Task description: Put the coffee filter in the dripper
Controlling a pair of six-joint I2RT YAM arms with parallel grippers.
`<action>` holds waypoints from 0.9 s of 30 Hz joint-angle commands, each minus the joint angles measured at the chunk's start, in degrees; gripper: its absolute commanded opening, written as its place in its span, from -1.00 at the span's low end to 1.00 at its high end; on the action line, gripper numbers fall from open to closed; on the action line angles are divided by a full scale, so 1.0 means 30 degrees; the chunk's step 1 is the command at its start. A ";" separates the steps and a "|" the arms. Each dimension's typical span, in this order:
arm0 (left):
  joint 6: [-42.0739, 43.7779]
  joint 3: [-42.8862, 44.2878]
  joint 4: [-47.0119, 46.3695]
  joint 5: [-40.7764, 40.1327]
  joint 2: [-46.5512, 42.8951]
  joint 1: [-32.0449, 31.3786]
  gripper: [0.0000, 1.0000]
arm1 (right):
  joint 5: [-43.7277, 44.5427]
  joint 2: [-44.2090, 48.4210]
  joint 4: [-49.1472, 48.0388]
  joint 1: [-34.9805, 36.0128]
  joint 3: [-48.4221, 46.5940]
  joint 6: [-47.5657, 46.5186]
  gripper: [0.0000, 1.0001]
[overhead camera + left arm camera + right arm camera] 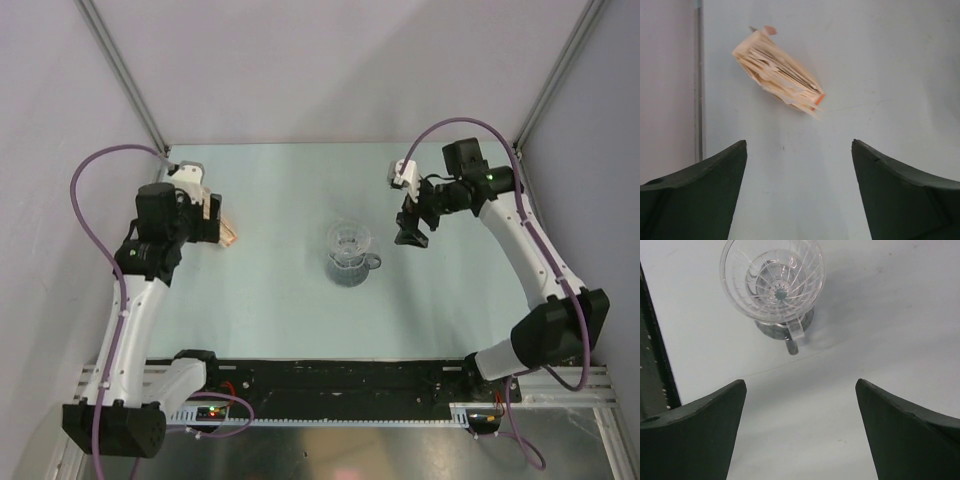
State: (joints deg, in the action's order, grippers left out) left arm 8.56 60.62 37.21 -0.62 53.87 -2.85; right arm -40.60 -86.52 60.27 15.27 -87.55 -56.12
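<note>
The dripper (350, 252) stands upright mid-table, a clear ribbed cup with its loop handle toward the right arm. In the right wrist view the dripper (772, 282) is seen from above with only its ribs and bottom hole inside. My right gripper (801, 381) is open and empty, hanging just right of the cup (411, 232). My left gripper (799, 142) is open and empty too, at the table's left (213, 225) beside a tan paper stack (777, 72). The coffee filters are in view, as that tan paper stack.
The tan stack (229, 237) lies flat at the left gripper's tips, fanned, with an orange edge. Grey walls with metal corner posts (125, 80) close in the pale table on three sides. A black rail (330, 380) runs along the near edge by the arm bases.
</note>
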 commanded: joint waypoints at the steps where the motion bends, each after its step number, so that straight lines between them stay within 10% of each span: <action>1: -0.0138 0.1547 0.0069 -0.2601 0.1301 0.0464 0.70 | 0.0707 0.1936 -0.1920 -0.0100 0.1324 0.4686 0.95; 10: -0.0250 0.1678 0.0041 -0.1258 0.2999 0.1331 0.09 | 0.0324 0.3463 -0.2945 -0.0763 0.3659 0.7587 0.96; 27: 0.4104 0.3203 -0.0605 0.2654 0.6910 0.2786 -0.39 | -0.0614 0.3696 -0.3455 -0.0753 0.4865 0.8477 0.96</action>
State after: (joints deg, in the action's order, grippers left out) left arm 12.45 66.59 37.65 2.13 74.24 5.13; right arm -40.60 -77.10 51.40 12.95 -72.95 -31.68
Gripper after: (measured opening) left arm 0.322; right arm 0.977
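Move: The stack of coffee filters lies flat on the table about 18 cm ahead of the left hand, 3 cm to its left and some 24 cm below. The glass carafe stands roughly 32 cm to this hand's right and 2 cm ahead, its middle about 19 cm lower; the dripper already sits on it, about 10 cm below the hand. From the right hand the filters lie some 49 cm to the left, 17 cm ahead and 22 cm below. The empty left hand goes for the filters, first forward and left nearly level, then mostly down with a little more forward, in all about 6.5 cm down and 4 to 5 cm each forward and left, while its fingers tip some 15 degrees further down and narrow from almost wide open to about a third, touching nothing. The right hand, already clear of the dripper and still wide open, eases back about 3 cm and sinks 2 cm, swinging clockwise as it draws aside. ##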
